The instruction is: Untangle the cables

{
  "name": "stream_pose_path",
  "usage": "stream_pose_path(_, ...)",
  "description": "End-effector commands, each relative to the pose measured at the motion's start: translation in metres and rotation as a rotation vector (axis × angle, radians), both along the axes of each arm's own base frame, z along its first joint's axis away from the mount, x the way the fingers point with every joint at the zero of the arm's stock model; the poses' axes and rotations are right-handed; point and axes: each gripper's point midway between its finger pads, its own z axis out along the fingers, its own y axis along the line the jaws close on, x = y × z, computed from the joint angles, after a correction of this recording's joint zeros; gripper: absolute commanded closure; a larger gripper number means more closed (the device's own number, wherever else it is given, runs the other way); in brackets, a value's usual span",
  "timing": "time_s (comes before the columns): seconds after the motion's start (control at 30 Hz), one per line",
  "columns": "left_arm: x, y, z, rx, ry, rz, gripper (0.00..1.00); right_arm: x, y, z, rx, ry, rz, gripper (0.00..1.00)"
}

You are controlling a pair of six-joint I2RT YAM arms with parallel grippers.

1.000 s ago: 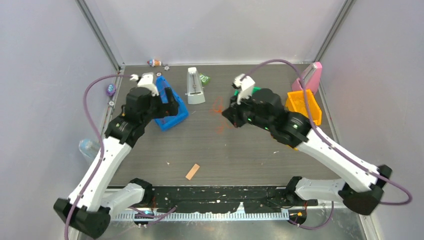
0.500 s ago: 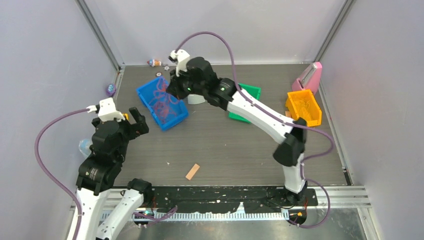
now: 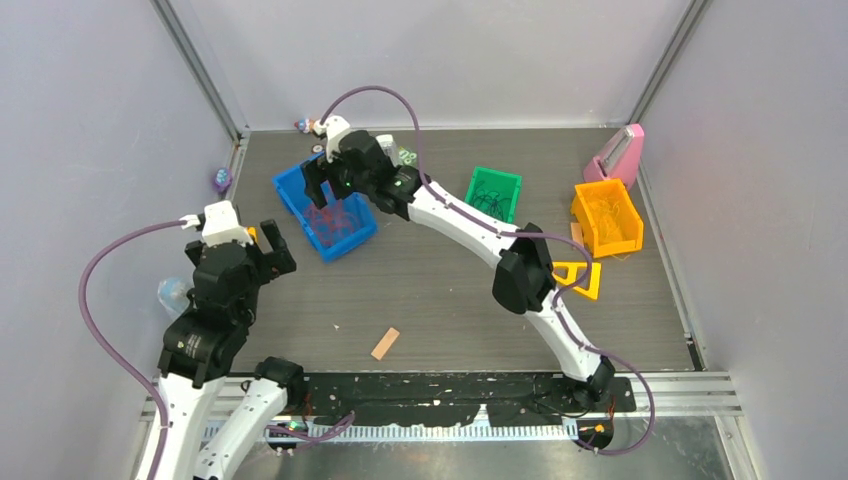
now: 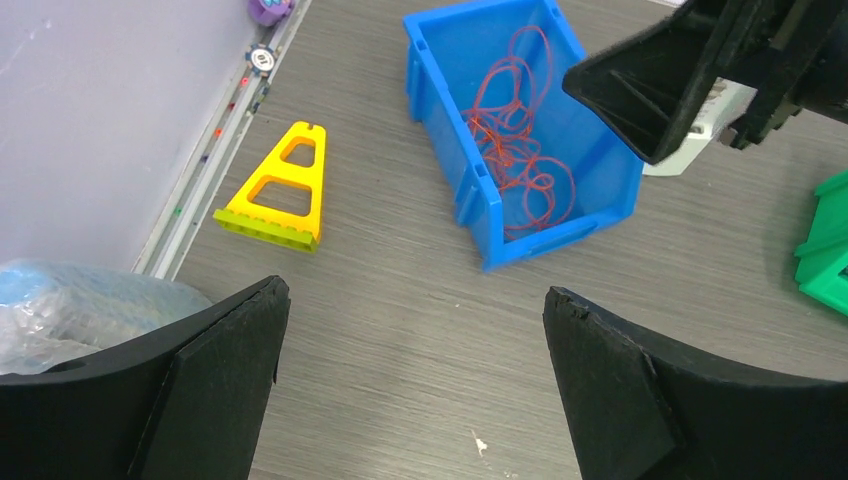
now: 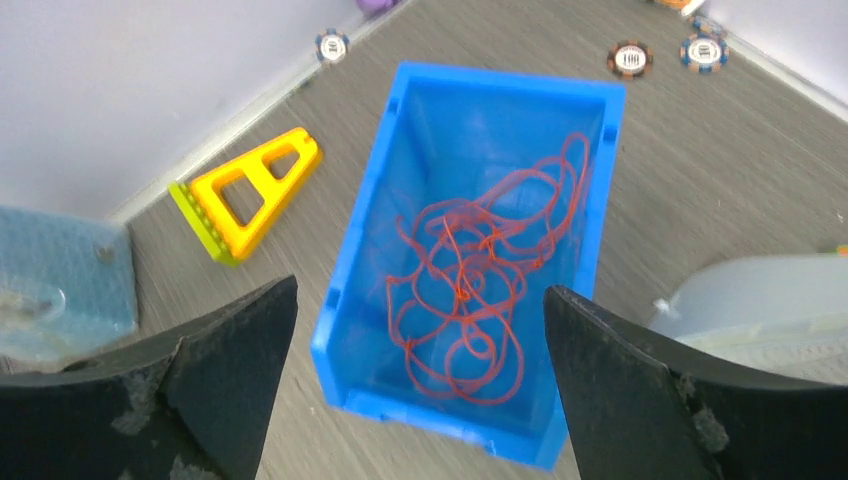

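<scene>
A red cable (image 5: 480,290) lies tangled in loose loops inside the blue bin (image 5: 350,300), also seen as the red cable (image 4: 520,150) and the red cable (image 3: 335,215). My right gripper (image 5: 420,290) hangs open well above this bin (image 3: 300,205) with nothing between its fingers; in the top view the right gripper (image 3: 338,195) is at the bin's far end. Dark cables (image 3: 492,195) sit in a green bin (image 3: 512,178). My left gripper (image 4: 415,292) is open over bare table near the blue bin (image 4: 455,190), at the left gripper (image 3: 278,248).
A yellow triangular piece (image 4: 275,190) lies left of the blue bin. An orange bin (image 3: 605,215), a pink object (image 3: 622,152) and a yellow frame (image 3: 580,278) are at the right. A tan stick (image 3: 385,343) lies near the front. A clear plastic bag (image 4: 80,310) is at the left wall.
My right arm swung left from the table's middle to above the blue bin and its jaws opened; the red cable now lies in the bin. My left arm drew back to the near left.
</scene>
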Motion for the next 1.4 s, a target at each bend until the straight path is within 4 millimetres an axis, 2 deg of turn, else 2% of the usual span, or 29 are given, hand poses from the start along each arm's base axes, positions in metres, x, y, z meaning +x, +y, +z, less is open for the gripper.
stream_pose_path(0.0,0.008,-0.008,-0.002,-0.010,-0.004,-0.035,0.00,-0.018,-0.029,0.080,0.083,-0.127,0.013,0.02)
stream_pose_path(0.03,0.009,-0.012,-0.003,-0.023,-0.005,-0.054,0.00,-0.022,-0.045,0.111,0.119,-0.173,-0.008,0.02)
stream_pose_path(0.07,0.011,-0.018,-0.004,-0.039,-0.008,-0.081,0.00,-0.020,-0.057,0.089,0.076,-0.148,-0.027,0.02)
stream_pose_path(0.1,0.013,-0.022,-0.003,-0.052,-0.017,-0.100,0.00,-0.027,-0.074,0.118,0.114,-0.185,-0.035,0.02)
stream_pose_path(0.13,0.014,-0.026,-0.004,-0.066,-0.026,-0.110,0.00,-0.025,-0.090,0.097,0.075,-0.157,-0.050,0.02)
stream_pose_path(0.17,0.015,-0.028,-0.006,-0.081,-0.032,-0.117,0.00,-0.034,-0.106,0.121,0.111,-0.181,-0.039,0.02)
stream_pose_path(0.2,0.016,-0.031,-0.008,-0.102,-0.041,-0.123,0.00,-0.036,-0.130,0.119,0.104,-0.173,-0.049,0.02)
stream_pose_path(0.23,0.017,-0.034,-0.010,-0.120,-0.048,-0.130,0.00,-0.041,-0.139,0.116,0.106,-0.158,-0.025,0.02)
stream_pose_path(0.27,0.018,-0.037,-0.013,-0.137,-0.055,-0.138,0.00,-0.039,-0.167,0.112,0.100,-0.145,-0.055,0.02)
stream_pose_path(0.3,0.019,-0.039,-0.016,-0.152,-0.061,-0.140,0.01,-0.033,-0.191,0.093,0.074,-0.113,-0.083,0.02)
stream_pose_path(0.33,0.020,-0.040,-0.020,-0.161,-0.063,-0.141,0.00,-0.040,-0.211,0.110,0.103,-0.138,-0.102,0.02)
stream_pose_path(0.37,0.020,-0.041,-0.023,-0.173,-0.068,-0.141,0.01,-0.033,-0.236,0.088,0.074,-0.107,-0.147,0.02)
stream_pose_path(0.4,0.021,-0.042,-0.026,-0.180,-0.071,-0.142,0.00,-0.038,-0.256,0.104,0.099,-0.140,-0.177,0.02)
stream_pose_path(0.43,0.022,-0.043,-0.029,-0.188,-0.073,-0.142,0.01,-0.033,-0.279,0.084,0.071,-0.115,-0.228,0.02)
stream_pose_path(0.47,0.024,-0.045,-0.032,-0.197,-0.076,-0.146,0.00,-0.038,-0.298,0.097,0.091,-0.146,-0.265,0.02)
stream_pose_path(0.5,0.025,-0.047,-0.035,-0.207,-0.077,-0.150,0.00,-0.035,-0.318,0.078,0.064,-0.123,-0.317,0.03)
stream_pose_path(0.53,0.029,-0.050,-0.036,-0.220,-0.089,-0.161,0.01,-0.038,-0.334,0.086,0.076,-0.151,-0.371,0.04)
stream_pose_path(0.57,0.032,-0.054,-0.038,-0.234,-0.099,-0.171,0.00,-0.037,-0.348,0.069,0.054,-0.129,-0.412,0.05)
stream_pose_path(0.6,0.036,-0.057,-0.044,-0.251,-0.105,-0.177,0.00,-0.039,-0.361,0.073,0.060,-0.146,-0.466,0.06)
stream_pose_path(0.73,0.052,-0.075,-0.071,-0.330,-0.125,-0.217,0.01,-0.047,-0.403,0.044,0.068,-0.116,-0.599,0.05)
stream_pose_path(0.97,0.066,-0.044,-0.104,-0.144,-0.127,-0.101,0.00,-0.075,-0.505,-0.020,0.047,-0.272,-0.958,0.04)
stream_pose_path(1.0,0.069,-0.044,-0.104,-0.114,-0.161,-0.116,0.01,-0.078,-0.512,-0.028,0.039,-0.296,-0.984,0.04)
stream_pose_path(1.07,0.074,-0.051,-0.103,-0.091,-0.258,-0.173,0.00,-0.090,-0.532,-0.063,-0.014,-0.325,-1.059,0.04)
stream_pose_path(1.1,0.075,-0.054,-0.106,-0.089,-0.291,-0.191,0.00,-0.091,-0.540,-0.061,-0.011,-0.365,-1.105,0.03)
stream_pose_path(1.13,0.077,-0.054,-0.106,-0.087,-0.329,-0.191,0.01,-0.094,-0.544,-0.076,-0.042,-0.359,-1.114,0.01)
stream_pose_path(1.23,0.079,-0.043,-0.121,-0.029,-0.301,-0.142,0.00,-0.090,-0.551,-0.085,-0.068,-0.397,-1.151,0.01)
stream_pose_path(1.27,0.079,-0.040,-0.122,-0.017,-0.300,-0.124,0.00,-0.087,-0.552,-0.097,-0.107,-0.379,-1.152,0.01)
stream_pose_path(1.3,0.079,-0.038,-0.123,-0.012,-0.303,-0.115,0.00,-0.083,-0.553,-0.090,-0.081,-0.411,-1.168,0.02)
stream_pose_path(1.37,0.080,-0.036,-0.120,-0.014,-0.336,-0.102,0.00,-0.075,-0.551,-0.093,-0.094,-0.426,-1.157,0.02)
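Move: Roughly straight below the open right hand, some 22 cm down, the red cable lies in the blue bin. From that hand the green bin is about 38 cm right and 2 cm ahead, the yellow triangle some 55 cm right and 14 cm back, and the orange bin beyond it, about 64 cm right and 1 cm back, all well below. From the left hand the cable lies about 21 cm ahead, 7 cm right and 27 cm down. Leaving the blue bin empty-fingered, the right hand sweeps about 54 cm right past the green bin, first rising some 10 cm, then sinking to 15 cm below its starting height and drifting back, to end low over the yellow triangle, turning some 60 degrees clockwise. The left hand sinks about 17 cm and eases forward towards the blue bin's near end. Both stay open. ##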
